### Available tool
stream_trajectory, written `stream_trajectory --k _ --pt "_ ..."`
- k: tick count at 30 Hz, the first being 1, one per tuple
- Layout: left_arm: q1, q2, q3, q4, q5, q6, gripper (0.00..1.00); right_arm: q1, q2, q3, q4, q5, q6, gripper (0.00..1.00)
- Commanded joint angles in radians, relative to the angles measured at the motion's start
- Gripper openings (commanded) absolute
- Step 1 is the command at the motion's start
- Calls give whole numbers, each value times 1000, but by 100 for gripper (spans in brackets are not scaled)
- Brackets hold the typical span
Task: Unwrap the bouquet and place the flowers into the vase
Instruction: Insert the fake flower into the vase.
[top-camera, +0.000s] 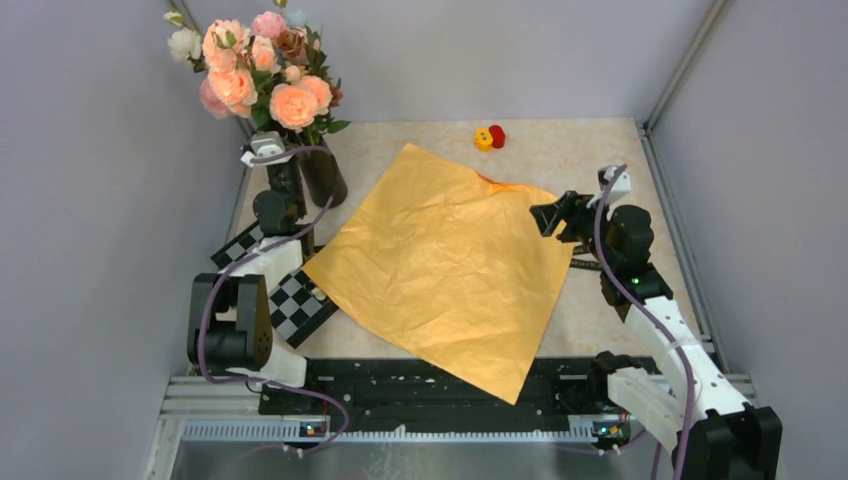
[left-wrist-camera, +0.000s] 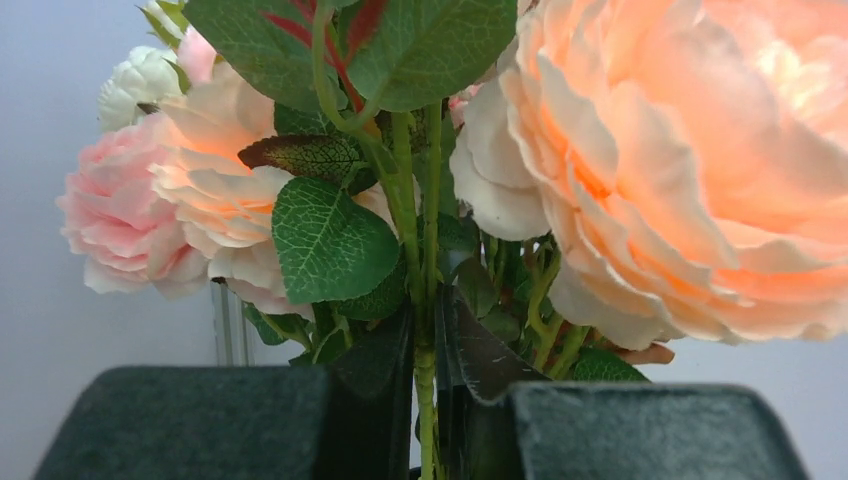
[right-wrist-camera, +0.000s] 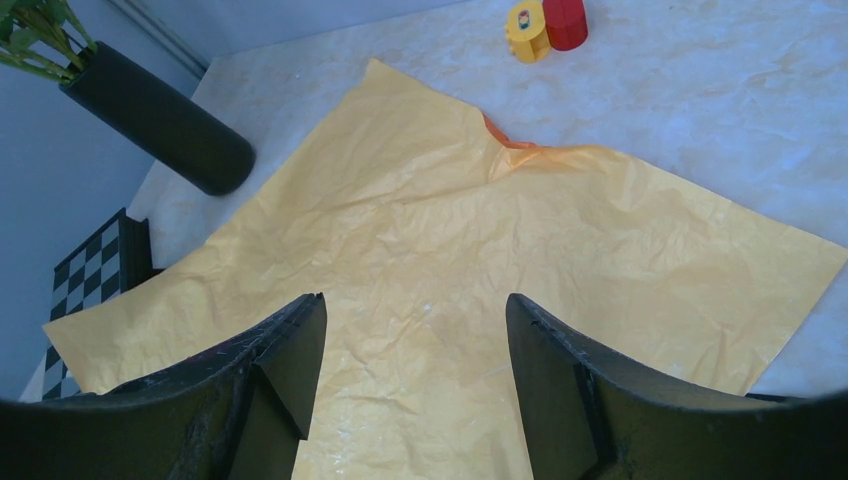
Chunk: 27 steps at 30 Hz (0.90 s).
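Observation:
The flowers (top-camera: 262, 72), pink and peach roses with green leaves, stand at the back left with their stems going down into the black vase (top-camera: 324, 175). My left gripper (top-camera: 298, 146) is shut on one thin green stem (left-wrist-camera: 427, 395), just below the blooms (left-wrist-camera: 690, 170). The bouquet's orange paper (top-camera: 445, 265) lies unfolded and flat on the table. My right gripper (top-camera: 545, 215) hovers open over the paper's right corner, with nothing between its fingers (right-wrist-camera: 415, 300). In the right wrist view, the vase (right-wrist-camera: 160, 125) stands beyond the sheet (right-wrist-camera: 450, 240).
Small yellow and red blocks (top-camera: 489, 137) lie at the back of the table, also seen in the right wrist view (right-wrist-camera: 545, 25). A checkerboard (top-camera: 290, 302) lies by the left arm's base. Grey walls close in on both sides.

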Motion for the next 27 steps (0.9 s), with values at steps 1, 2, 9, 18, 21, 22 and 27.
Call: stream_trajectory --k 1,2,9,18,21,22,27 --pt "-6 19 -7 15 -7 20 0 -16 6 4 44 -11 4 67" --pt "-7 23 -8 12 -7 22 0 -17 6 3 44 -11 4 67" --pt "-13 45 -16 -6 -9 40 0 -17 12 2 49 -18 7 67" --pt "-21 69 -38 -9 -30 35 0 -18 16 1 52 -31 13 67" --pt "-23 74 -44 -16 -32 36 0 -19 15 1 53 -34 14 67" --pt "-24 75 -46 -18 -35 36 0 -19 15 1 54 -35 16 67" --pt "-25 76 -49 -29 -37 38 0 -19 15 0 55 -40 18 67"
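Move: The left hand holds the flower by its stem. The vase mouth lies about 4 cm ahead of it, 3 cm to its right and 12 cm below. The flowers already in the vase stand roughly 8 cm ahead and 3 cm right, about 3 cm higher. Down on the table, some 38 cm below, the chessboard lies 18 cm back and 5 cm left. From the idle right hand, the vase mouth is around 50 cm left, 15 cm ahead and 3 cm above. Downward, with a smaller reach forward, the left hand lowers the pinched flower stem about 5.5 cm towards the vase mouth, easing off at the end. The upward-pointing fingers tip down by nearly 10 degrees on the way and stay closed on the stem, just behind the standing flowers. ##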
